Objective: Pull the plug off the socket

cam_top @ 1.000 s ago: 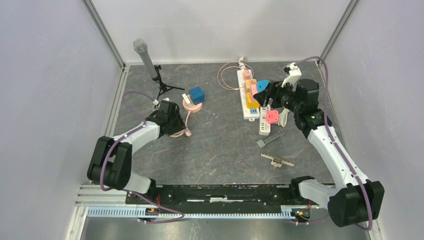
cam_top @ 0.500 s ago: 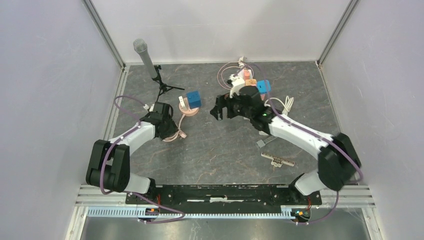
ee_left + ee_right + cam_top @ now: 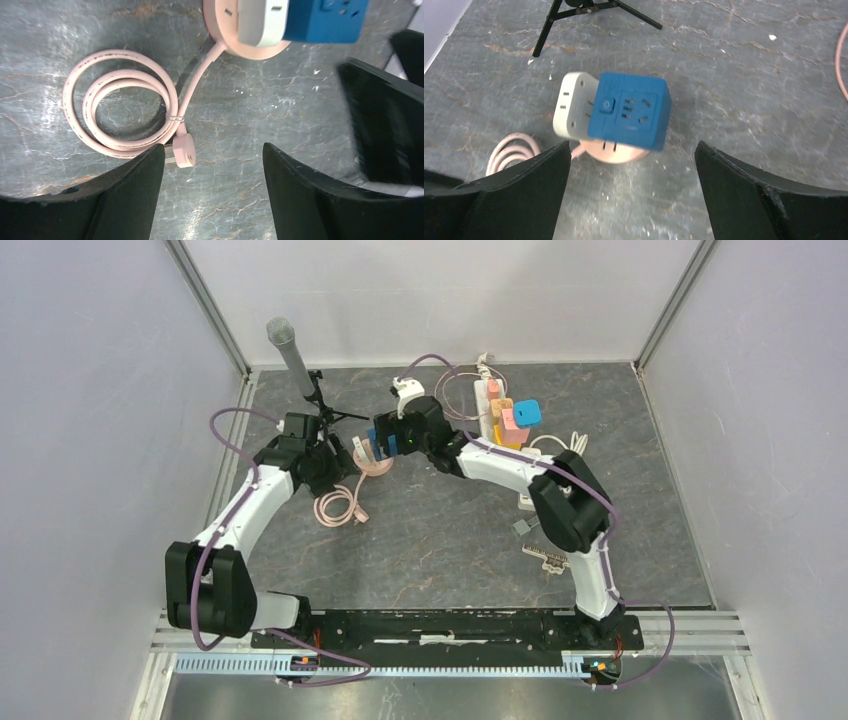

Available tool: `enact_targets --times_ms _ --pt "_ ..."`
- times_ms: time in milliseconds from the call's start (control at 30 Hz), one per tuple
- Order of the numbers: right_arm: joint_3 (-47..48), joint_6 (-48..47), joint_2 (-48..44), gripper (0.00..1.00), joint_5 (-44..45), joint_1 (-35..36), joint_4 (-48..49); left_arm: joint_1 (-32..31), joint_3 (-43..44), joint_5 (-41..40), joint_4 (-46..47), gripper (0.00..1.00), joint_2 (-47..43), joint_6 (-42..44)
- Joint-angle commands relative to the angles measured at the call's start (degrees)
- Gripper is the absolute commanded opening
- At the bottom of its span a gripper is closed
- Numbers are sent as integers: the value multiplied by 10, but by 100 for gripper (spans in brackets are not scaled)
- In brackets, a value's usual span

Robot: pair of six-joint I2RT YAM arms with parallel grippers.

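Observation:
A blue cube plug (image 3: 629,110) and a white adapter (image 3: 571,105) sit side by side in a round pink socket (image 3: 611,150), tilted on the stone floor. My right gripper (image 3: 631,145) is open just short of the blue plug, touching nothing. From above, the right gripper (image 3: 385,437) covers most of the plug (image 3: 384,448). My left gripper (image 3: 213,150) is open over bare floor beside the socket's coiled pink cable (image 3: 120,115). The socket (image 3: 220,15) and the blue plug (image 3: 325,20) lie at the top of that view. The left gripper (image 3: 330,468) holds nothing.
A microphone on a black tripod (image 3: 292,355) stands just left of the socket. A white power strip (image 3: 497,415) with coloured plugs lies at the back right. Grey comb-like pieces (image 3: 548,558) lie near the right front. Walls close in on three sides.
My right arm has swung left from the power strip to the round socket and opened fully. My left gripper has drawn back left of the socket and opened wider.

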Motion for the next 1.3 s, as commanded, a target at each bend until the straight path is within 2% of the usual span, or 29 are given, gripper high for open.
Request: enact_targets --times_ms 0,200,300,500,600,800,900,1067,1133,1200,1267 --pt "84 -7 64 98 23 14 36 15 43 -27 -62 79 -28 13" --pt "123 -12 118 95 67 23 28 26 46 -19 -61 80 -37 10" --pt "122 -22 125 83 89 26 24 30 49 -15 -61 80 -39 15" --pt "84 -58 97 49 108 40 20 38 56 9 -60 81 -35 17" --pt "43 -73 62 45 124 51 9 38 49 41 -41 81 -40 19" --pt "-81 -44 -45 43 152 61 -22 39 -11 46 25 87 -106 11" --pt "-165 -18 -100 43 148 64 -27 39 -25 35 25 100 -135 23" --pt "-267 16 -178 43 127 78 -30 43 -33 -35 -10 100 -172 46" --pt "-281 31 -192 48 124 84 -40 47 -36 -62 -17 100 -179 46" --pt "-287 39 -200 60 120 86 -40 52 -40 -51 -17 100 -186 43" --pt "-274 45 -199 75 120 86 -63 54 -39 20 -15 100 -185 43"
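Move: The blue plug sits about 3 cm ahead of the open right hand, 3 cm to its left and some 6 cm below. The white plug stands about 5 cm left of it and 2 cm nearer the base; the pink socket under both lies about 1 cm ahead of this hand, 4 cm left and 10 cm below, with its coiled cord about 12 cm back and 10 cm left of the socket. From the left hand, the blue plug is roughly 10 cm ahead, 11 cm right and 3 cm lower. The right hand sinks about 5 cm while easing forward and left onto the blue plug, pinches it between its fingers, then draws it back and to the right some 17 cm, keeping level as the hand's left side dips about 15 degrees. The left hand, holding nothing, backs away by rising about 6 cm and drifting left, and opens its fingers fully. ##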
